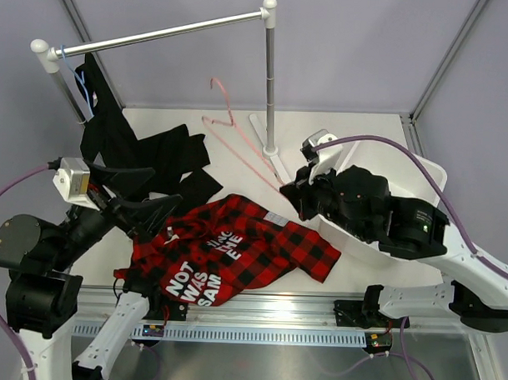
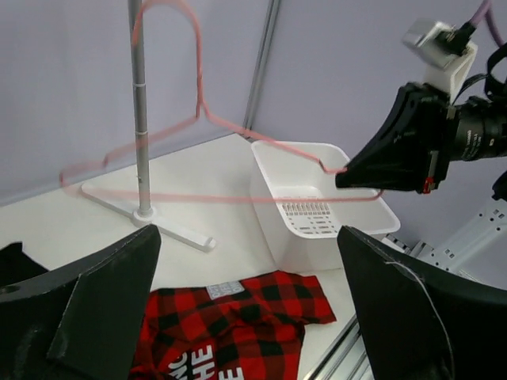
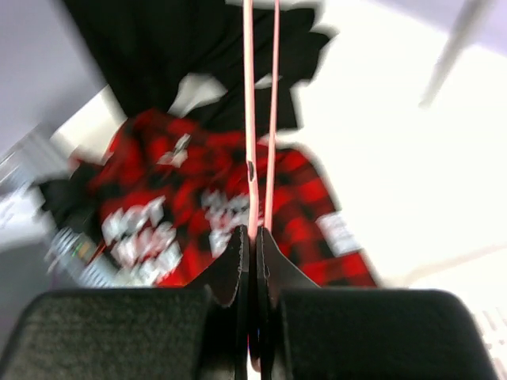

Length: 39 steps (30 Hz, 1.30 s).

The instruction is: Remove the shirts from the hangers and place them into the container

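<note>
The pink hanger (image 1: pixel 239 148) hangs bare in the air, and my right gripper (image 1: pixel 284 189) is shut on its wire at one corner. In the right wrist view the jaws (image 3: pixel 255 234) pinch the two pink wires (image 3: pixel 247 119). The red-and-black plaid shirt (image 1: pixel 235 252) lies crumpled on the table with its white lettering up. My left gripper (image 1: pixel 169 187) stands open high above its left part, holding nothing (image 2: pixel 249 237). The black shirt (image 1: pixel 122 144) hangs from the blue hanger (image 1: pixel 78 75) at the rail's left end and spills onto the table. The white container (image 1: pixel 430 175) sits at right under my right arm.
The silver rail (image 1: pixel 159 32) spans the back on a post (image 1: pixel 270 90) with a white foot. In the left wrist view the post (image 2: pixel 140 119) rises to the left of the container (image 2: pixel 317 206). A metal track (image 1: pixel 258 319) runs along the near edge.
</note>
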{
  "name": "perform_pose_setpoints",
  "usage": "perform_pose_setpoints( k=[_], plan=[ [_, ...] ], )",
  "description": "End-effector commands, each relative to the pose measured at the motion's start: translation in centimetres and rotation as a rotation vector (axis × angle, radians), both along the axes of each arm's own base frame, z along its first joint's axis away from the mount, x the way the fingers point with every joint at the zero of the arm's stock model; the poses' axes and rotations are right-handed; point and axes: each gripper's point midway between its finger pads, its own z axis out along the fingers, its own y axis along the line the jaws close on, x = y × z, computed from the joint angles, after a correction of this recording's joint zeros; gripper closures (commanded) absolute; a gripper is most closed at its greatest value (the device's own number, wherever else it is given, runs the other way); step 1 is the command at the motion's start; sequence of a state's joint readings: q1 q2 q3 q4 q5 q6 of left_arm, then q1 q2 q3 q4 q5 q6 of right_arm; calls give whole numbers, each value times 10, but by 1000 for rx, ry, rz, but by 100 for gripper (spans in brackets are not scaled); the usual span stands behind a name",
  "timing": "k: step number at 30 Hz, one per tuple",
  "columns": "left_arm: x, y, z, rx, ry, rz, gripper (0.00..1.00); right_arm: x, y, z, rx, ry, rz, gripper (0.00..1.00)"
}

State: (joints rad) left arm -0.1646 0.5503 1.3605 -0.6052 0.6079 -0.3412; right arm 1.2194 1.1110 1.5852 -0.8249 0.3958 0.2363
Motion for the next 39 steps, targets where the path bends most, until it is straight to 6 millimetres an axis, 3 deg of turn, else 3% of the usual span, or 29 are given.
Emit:
perform_pose_setpoints(
  k=[1, 3, 4, 6, 7, 8, 9, 10, 11, 13, 14, 18, 25, 32, 39],
  plan=[
    [24, 4, -39, -9, 159, 58, 1, 69, -13, 39, 41, -211, -331, 100],
    [33, 6, -57, -12, 220, 88, 1, 94, -10, 59, 92, -259, -386, 100],
    [34, 8, -66, -12, 238, 102, 2, 109, 5, 51, 66, -250, -365, 100],
    [44, 15, -92, 3, 295, 163, 2, 138, 1, 70, 104, -278, -416, 100],
    [43, 17, -100, 14, 308, 173, 2, 152, 14, 62, 76, -270, -404, 100],
    [45, 20, -107, 22, 319, 192, 2, 159, 17, 65, 70, -279, -408, 100],
    [47, 21, -117, 36, 336, 199, 2, 165, 15, 82, 87, -306, -420, 100],
    [47, 21, -121, 41, 346, 198, 2, 177, 28, 74, 63, -297, -413, 100],
    [45, 20, -123, 44, 348, 192, 2, 181, 28, 88, 80, -309, -421, 100],
    [44, 19, -129, 45, 358, 181, 2, 196, 37, 80, 32, -317, -424, 100],
    [42, 17, -129, 43, 356, 169, 2, 198, 37, 87, 40, -323, -427, 100],
    [42, 19, -141, 64, 371, 175, 2, 209, 39, 80, 32, -308, -445, 100],
    [46, 14, -154, 63, 399, 148, 2, 210, 30, 76, 55, -286, -459, 100],
    [44, 13, -151, 57, 392, 143, 2, 231, 33, 48, 32, -215, -436, 100],
    [42, 15, -156, 74, 407, 149, 1, 232, 37, 24, -8, -179, -425, 100]
  ],
)
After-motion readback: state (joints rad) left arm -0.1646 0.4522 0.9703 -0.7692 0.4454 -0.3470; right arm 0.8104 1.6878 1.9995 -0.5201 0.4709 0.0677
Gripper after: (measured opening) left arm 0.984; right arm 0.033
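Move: The right hand already grips the pink hanger; the rail near its right end lies about 38 cm ahead, 12 cm left and 12 cm above. The red shirt is some 2 cm ahead, 13 cm left, 38 cm below; the container 14 cm ahead, 27 cm right, 32 cm below. From the left hand, the red shirt lies 6 cm ahead, 9 cm right, 46 cm below, the black shirt 30 cm ahead, 14 cm left, 43 cm below. Right carries the hanger some 23 cm forward against the rail; open left sinks 17 cm towards the red shirt. ##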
